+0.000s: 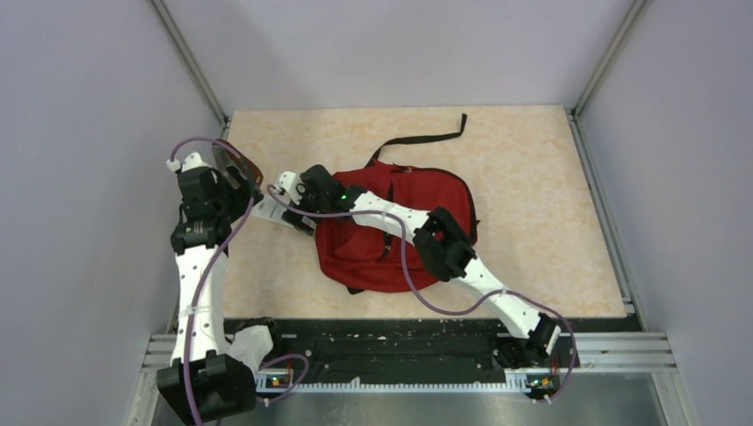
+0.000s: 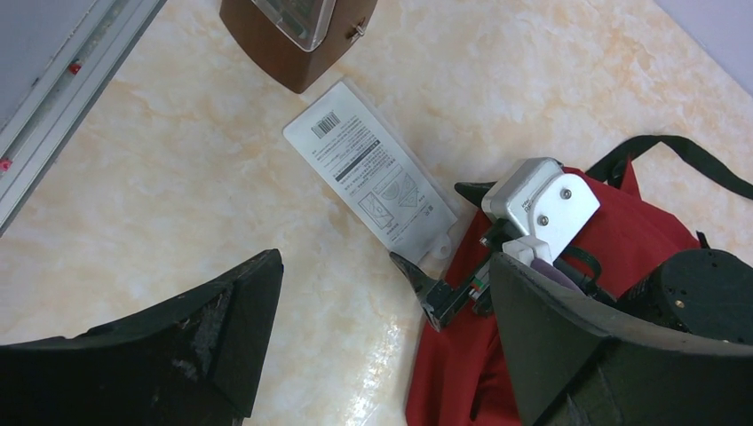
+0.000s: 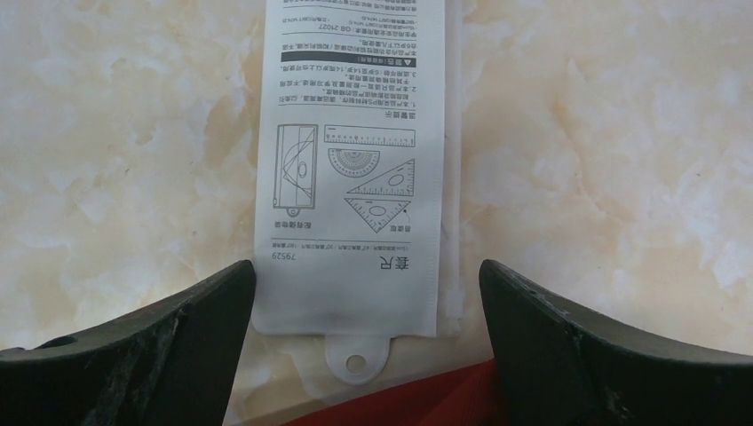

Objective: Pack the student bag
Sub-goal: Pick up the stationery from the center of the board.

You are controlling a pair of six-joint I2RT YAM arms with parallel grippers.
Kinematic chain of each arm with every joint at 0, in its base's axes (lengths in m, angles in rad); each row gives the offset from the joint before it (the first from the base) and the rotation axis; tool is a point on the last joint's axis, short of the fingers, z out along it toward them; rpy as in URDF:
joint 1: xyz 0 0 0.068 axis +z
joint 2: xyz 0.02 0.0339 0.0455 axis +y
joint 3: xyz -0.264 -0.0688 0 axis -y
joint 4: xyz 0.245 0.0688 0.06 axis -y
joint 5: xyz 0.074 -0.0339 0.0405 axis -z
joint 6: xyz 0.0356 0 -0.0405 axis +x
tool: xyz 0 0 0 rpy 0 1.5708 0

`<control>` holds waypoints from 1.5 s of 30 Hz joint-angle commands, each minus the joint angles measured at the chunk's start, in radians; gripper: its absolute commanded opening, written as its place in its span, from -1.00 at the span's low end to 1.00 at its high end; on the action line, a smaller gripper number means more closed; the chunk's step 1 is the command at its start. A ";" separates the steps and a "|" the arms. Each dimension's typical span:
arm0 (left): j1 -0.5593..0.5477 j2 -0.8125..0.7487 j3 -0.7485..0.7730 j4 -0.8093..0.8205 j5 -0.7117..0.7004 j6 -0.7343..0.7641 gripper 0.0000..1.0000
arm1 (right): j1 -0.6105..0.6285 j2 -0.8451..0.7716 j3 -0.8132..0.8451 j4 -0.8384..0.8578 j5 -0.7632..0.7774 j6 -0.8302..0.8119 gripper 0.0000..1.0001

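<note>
The dark-red student bag [image 1: 391, 232] lies flat in the middle of the table, black straps trailing toward the back. It also shows in the left wrist view [image 2: 639, 232] and as a red edge in the right wrist view [image 3: 417, 406]. A white flat packet of a ruler set [image 3: 351, 177] lies on the table just left of the bag [image 1: 264, 211] [image 2: 373, 169]. My right gripper [image 3: 368, 302] reaches across the bag, open, its fingers either side of the packet's tab end, not closed on it [image 1: 282, 204]. My left gripper [image 2: 382, 342] is open and empty, held above the table left of the packet [image 1: 224, 185].
A small brown wedge-shaped metronome [image 2: 284, 40] with a clear part stands beyond the packet near the left wall [image 1: 246, 169]. A metal rail [image 2: 53, 106] runs along the table's left edge. The right arm [image 1: 444, 244] lies over the bag.
</note>
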 commanded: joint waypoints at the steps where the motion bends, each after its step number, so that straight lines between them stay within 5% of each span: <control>1: 0.007 -0.029 -0.019 0.025 -0.020 0.030 0.81 | 0.034 0.070 0.073 -0.140 0.016 -0.011 0.89; 8: 0.007 -0.070 -0.035 0.030 -0.076 0.035 0.81 | 0.034 0.113 0.096 -0.279 0.019 0.033 0.59; 14: 0.009 -0.082 -0.040 0.031 -0.085 0.037 0.82 | 0.042 0.094 0.008 -0.281 0.099 0.107 -0.13; 24: 0.008 -0.114 -0.057 0.034 -0.095 0.044 0.82 | 0.071 -0.149 -0.326 -0.043 0.037 0.198 -1.00; 33: 0.008 -0.197 -0.085 -0.015 0.034 -0.024 0.82 | 0.074 -0.514 -0.671 0.350 0.027 0.466 -1.00; 41: 0.008 -0.399 -0.175 -0.012 0.284 -0.244 0.81 | 0.074 -0.705 -0.813 0.506 0.160 0.546 -1.00; 45: 0.008 -0.463 -0.216 -0.012 0.299 -0.287 0.80 | 0.074 -0.781 -0.856 0.543 0.192 0.539 -1.00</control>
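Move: The stationery, a flat white ruler pack, lies under the right hand's open fingers, which straddle its bag-side end. Its middle is some 6 cm to the hand's left, 2 cm ahead and 3 cm below. The red bag's middle lies about 29 cm to that hand's right and 2 cm back; the brown holder stands 17 cm left and 12 cm ahead. From the left hand, the stationery lies roughly 9 cm ahead, 7 cm right and 21 cm below. Right hand pinches the stationery's bag-side end, draws back-right, then lifts about 12 cm; open left hand shifts back-right. ##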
